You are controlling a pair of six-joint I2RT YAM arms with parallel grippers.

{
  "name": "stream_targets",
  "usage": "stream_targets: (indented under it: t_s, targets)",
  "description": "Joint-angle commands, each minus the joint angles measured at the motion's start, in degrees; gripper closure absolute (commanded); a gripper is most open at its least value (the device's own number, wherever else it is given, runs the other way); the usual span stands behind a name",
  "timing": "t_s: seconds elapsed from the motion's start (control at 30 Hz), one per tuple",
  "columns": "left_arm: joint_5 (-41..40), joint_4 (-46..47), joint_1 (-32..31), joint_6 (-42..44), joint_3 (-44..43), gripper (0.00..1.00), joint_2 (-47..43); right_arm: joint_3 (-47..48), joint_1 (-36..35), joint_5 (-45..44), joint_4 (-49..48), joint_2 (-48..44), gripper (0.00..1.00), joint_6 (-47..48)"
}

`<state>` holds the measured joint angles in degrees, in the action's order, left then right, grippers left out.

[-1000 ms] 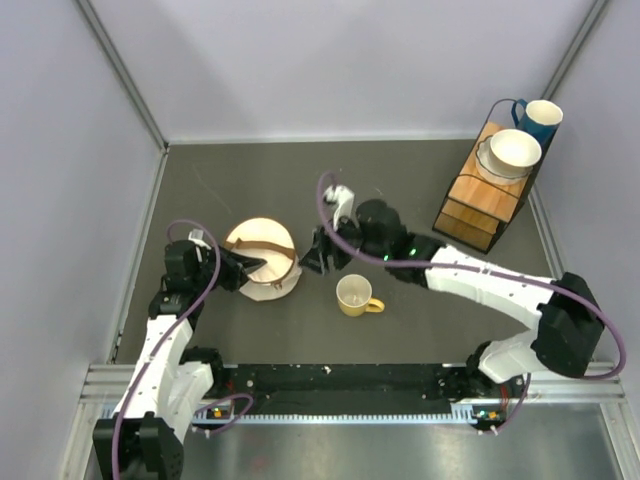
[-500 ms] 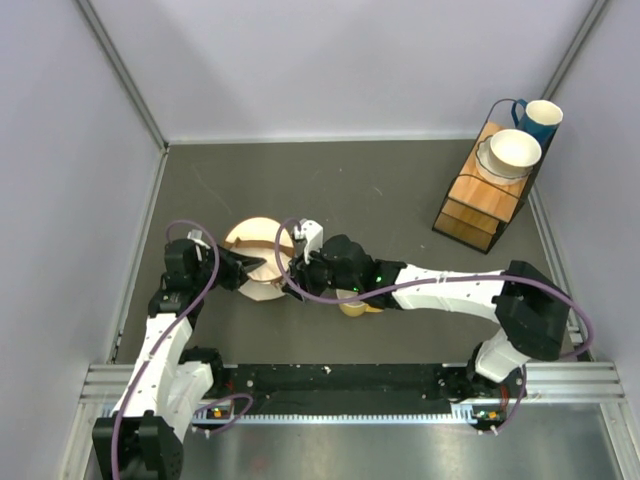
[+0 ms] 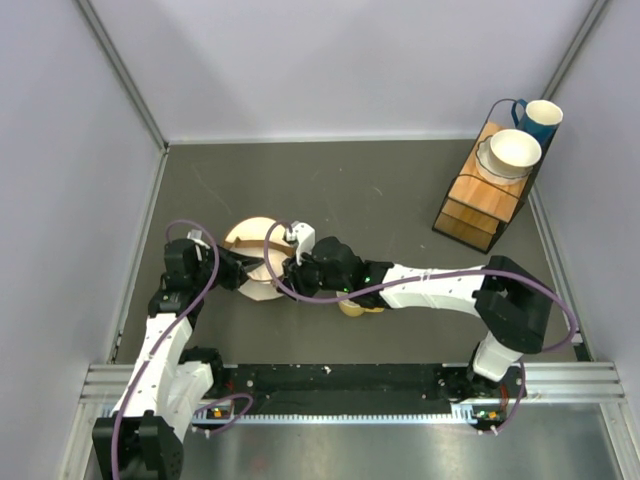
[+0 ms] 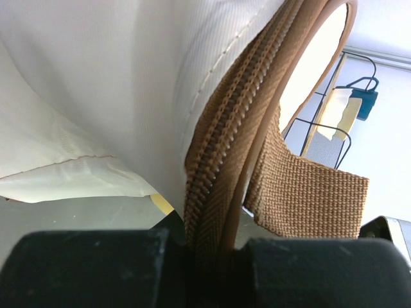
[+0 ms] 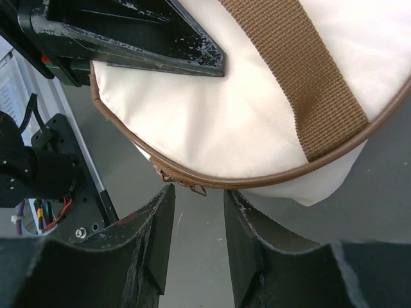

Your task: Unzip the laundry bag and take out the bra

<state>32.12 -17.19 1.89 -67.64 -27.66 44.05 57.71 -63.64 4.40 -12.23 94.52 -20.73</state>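
The laundry bag (image 3: 251, 242), round and cream-white with brown trim, lies left of centre on the table. My left gripper (image 3: 243, 271) is shut on its left rim; in the left wrist view the jaws (image 4: 209, 240) pinch the brown zipper band, with the bag's white wall (image 4: 115, 83) and brown strap (image 4: 308, 192) beyond. My right gripper (image 3: 288, 275) is at the bag's near right edge. In the right wrist view it (image 5: 198, 206) is open, and a small metal zipper pull (image 5: 200, 188) hangs from the rim just past its fingertips. The bra is hidden.
A yellow mug (image 3: 356, 308) stands partly under my right arm, just right of the bag. A wooden rack (image 3: 480, 205) at the back right carries a white bowl (image 3: 513, 150) and a blue mug (image 3: 541, 118). Grey walls enclose the table on three sides.
My right arm has swung left across the mug to the bag's near edge, and its jaws have narrowed. The left gripper holds the bag's rim as before.
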Motion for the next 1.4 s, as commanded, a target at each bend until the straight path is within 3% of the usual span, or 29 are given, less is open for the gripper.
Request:
stream_targets:
  t_s: [0.0,0.13,0.23,0.27,0.33,0.67,0.93,1.2,1.33,1.37]
  targets:
    - [-0.3,0.9,0.0,-0.3,-2.4,1.0,0.2,3.8,-1.4,0.6,-3.9,1.2,0.63,-0.9]
    - [-0.2,1.0,0.0,-0.2,-2.1,1.0,0.2,4.3,-1.5,-0.4,-4.4,1.9,0.69,-1.1]
    - [-0.2,0.9,0.1,0.0,-2.0,1.0,0.2,3.7,-1.4,-2.2,-4.3,1.5,0.83,-0.8]
    - [-0.2,1.0,0.0,0.0,-2.1,1.0,0.2,3.4,-1.4,-2.6,-4.3,0.8,0.93,-0.6]
    - [0.0,0.9,0.0,0.6,-2.0,1.0,0.2,2.5,-1.4,-3.7,-4.5,0.3,1.0,-0.4]
    - [0.3,-1.3,0.2,4.6,-3.7,1.0,1.9,0.4,-1.3,-6.6,-1.3,-2.7,1.0,4.5]
    - [-0.7,-7.3,0.3,14.0,-10.7,1.0,5.2,-2.6,1.3,-7.0,2.2,-5.9,1.0,5.3]
    - [1.0,-6.5,0.2,21.5,-15.9,1.0,15.3,-3.0,2.8,-5.6,4.7,-7.9,1.0,6.2]
    - [1.1,-5.4,0.2,21.3,-20.1,1.0,22.5,-1.0,2.5,-3.0,7.1,-8.0,1.0,4.9]
    - [0.9,-4.5,0.2,21.0,-20.8,0.94,25.0,-0.3,2.1,-2.7,8.0,-7.8,1.0,3.3]
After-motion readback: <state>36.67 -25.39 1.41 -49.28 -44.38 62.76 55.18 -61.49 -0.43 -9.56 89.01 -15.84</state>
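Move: The zipper pull hangs almost between the right hand's open fingertips, about 1 cm farther left and level with them. From there the middle of the bag's lid lies some 5 cm left and 6 cm ahead, and the yellow mug about 14 cm right, 1 cm ahead and 9 cm lower. The left hand already grips the rim; from it the pull is roughly 6 cm right and 4 cm back. Right fingers pinch the zipper pull and draw it about 4 cm right-forward; left hand carries the rim forward. ##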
